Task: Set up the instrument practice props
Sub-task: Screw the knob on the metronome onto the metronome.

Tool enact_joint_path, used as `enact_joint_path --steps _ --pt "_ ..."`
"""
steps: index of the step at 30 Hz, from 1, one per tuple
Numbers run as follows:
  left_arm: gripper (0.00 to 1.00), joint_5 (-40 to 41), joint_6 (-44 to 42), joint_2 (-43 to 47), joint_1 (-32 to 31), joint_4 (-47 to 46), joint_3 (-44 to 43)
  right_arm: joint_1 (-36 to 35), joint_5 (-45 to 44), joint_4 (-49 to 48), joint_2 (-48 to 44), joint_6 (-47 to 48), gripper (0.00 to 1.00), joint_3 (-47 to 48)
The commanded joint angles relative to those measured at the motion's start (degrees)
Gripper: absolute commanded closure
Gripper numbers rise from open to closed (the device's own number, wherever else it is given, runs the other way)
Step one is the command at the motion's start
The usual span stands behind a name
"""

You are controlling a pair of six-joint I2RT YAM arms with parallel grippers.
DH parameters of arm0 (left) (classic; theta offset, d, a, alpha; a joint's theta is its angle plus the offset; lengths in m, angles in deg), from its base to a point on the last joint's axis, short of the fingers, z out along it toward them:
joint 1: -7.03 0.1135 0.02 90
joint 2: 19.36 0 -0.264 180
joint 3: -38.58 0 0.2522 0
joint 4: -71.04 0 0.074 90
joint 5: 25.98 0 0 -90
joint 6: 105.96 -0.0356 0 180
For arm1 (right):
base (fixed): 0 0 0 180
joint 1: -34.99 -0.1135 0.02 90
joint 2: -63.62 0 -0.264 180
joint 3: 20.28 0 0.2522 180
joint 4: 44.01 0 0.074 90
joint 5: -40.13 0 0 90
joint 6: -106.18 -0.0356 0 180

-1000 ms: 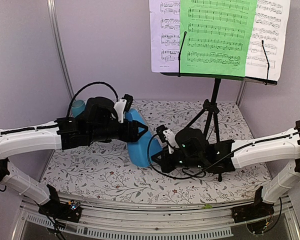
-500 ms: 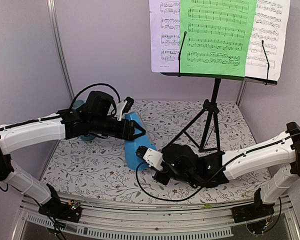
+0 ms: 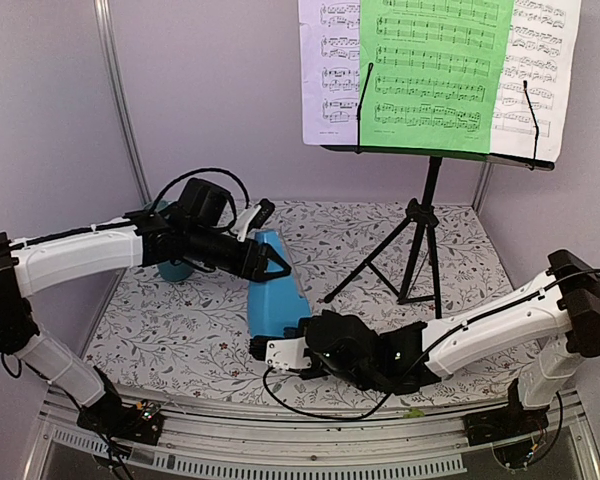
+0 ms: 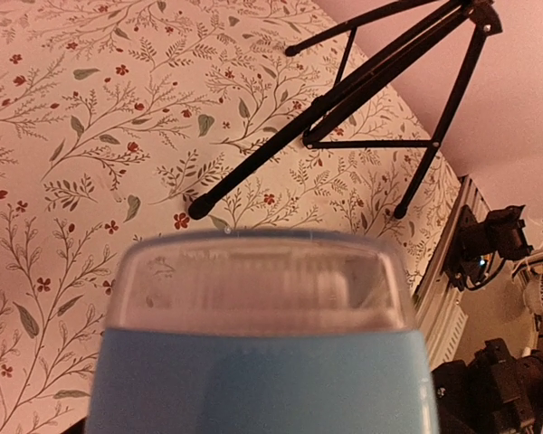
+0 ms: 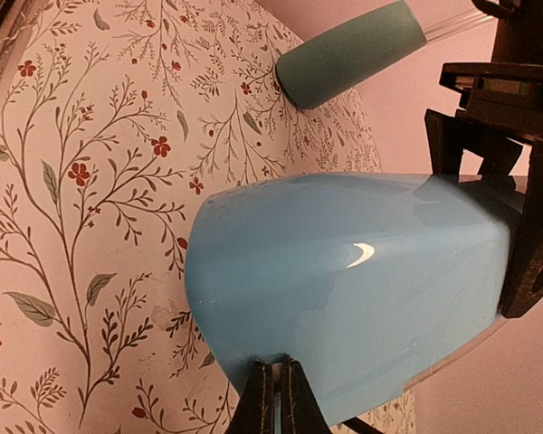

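The blue metronome (image 3: 273,300) is held above the floral table, left of centre. My left gripper (image 3: 268,258) is closed around its narrow top; its black fingers (image 5: 534,258) straddle that top in the right wrist view. In the left wrist view the metronome (image 4: 262,362) fills the bottom and hides the fingers. My right gripper (image 3: 260,348) is shut on the metronome's small winding key, low by the base, its fingertips (image 5: 273,384) touching the metronome (image 5: 344,271) near its wide end. The black music stand (image 3: 432,200) stands at back right with white and green sheet-music pages (image 3: 430,70) on its desk.
A teal cup (image 3: 173,268) stands behind my left arm at the back left, also seen as the teal cup (image 5: 348,54) in the right wrist view. The stand's tripod legs (image 4: 344,90) spread over the table right of the metronome. Walls close the back and sides.
My right arm has swung left and toward the near edge, dropping low to the metronome's base. My left arm has turned a little, still on the metronome's top.
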Motion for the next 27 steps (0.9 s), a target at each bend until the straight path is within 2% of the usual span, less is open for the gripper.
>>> enact_joint_path --steps 1,4,6,9,12,21,27 --pt "1.00 -10.64 2.11 0.86 -0.35 -6.36 -4.31 -1.10 1.70 -4.64 1.65 9.92 1.00 0.74" --pt "1.00 -9.70 1.90 1.30 -0.09 -6.36 -4.08 -1.00 1.25 -5.62 1.49 10.71 1.00 0.69" --pt "1.00 -7.73 2.46 2.20 0.01 -7.53 -3.23 -0.58 1.00 -4.37 0.94 8.31 0.85 2.08" --pt "1.00 -4.25 3.99 4.27 0.01 -11.30 -0.75 0.82 2.92 0.34 -1.04 -0.41 0.52 4.64" --pt "1.00 -0.75 5.46 6.85 -0.13 -16.30 2.35 1.82 4.84 5.05 -3.36 -8.70 0.37 6.92" --pt "1.00 12.30 3.63 11.61 -3.89 -24.17 6.82 5.46 7.14 12.27 -10.95 -29.27 0.27 6.51" --pt "1.00 16.25 1.65 12.30 -5.88 -24.58 6.51 7.47 7.71 8.93 -17.75 -32.69 0.26 -0.82"
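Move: The metronome's knob is already pinched at the right fingertips; the metronome's body sits about 6 cm ahead of them, 3 cm left and 2 cm up. The nearest foot of the music stand lies some 14 cm ahead, 7 cm right and 13 cm below the right hand. From the left gripper, still clamped on the metronome, the knob is roughly 10 cm back, 4 cm right and 6 cm down. Open the right fingers wide to let go of the knob, then lift that hand some 9 cm, first easing slightly left and then right and forward, rolling it about 35 degrees clockwise as seen along its fingers. Keep the left grip and raise the metronome about 7 cm alongside, tilting the left fingers up roughly 15 degrees. ##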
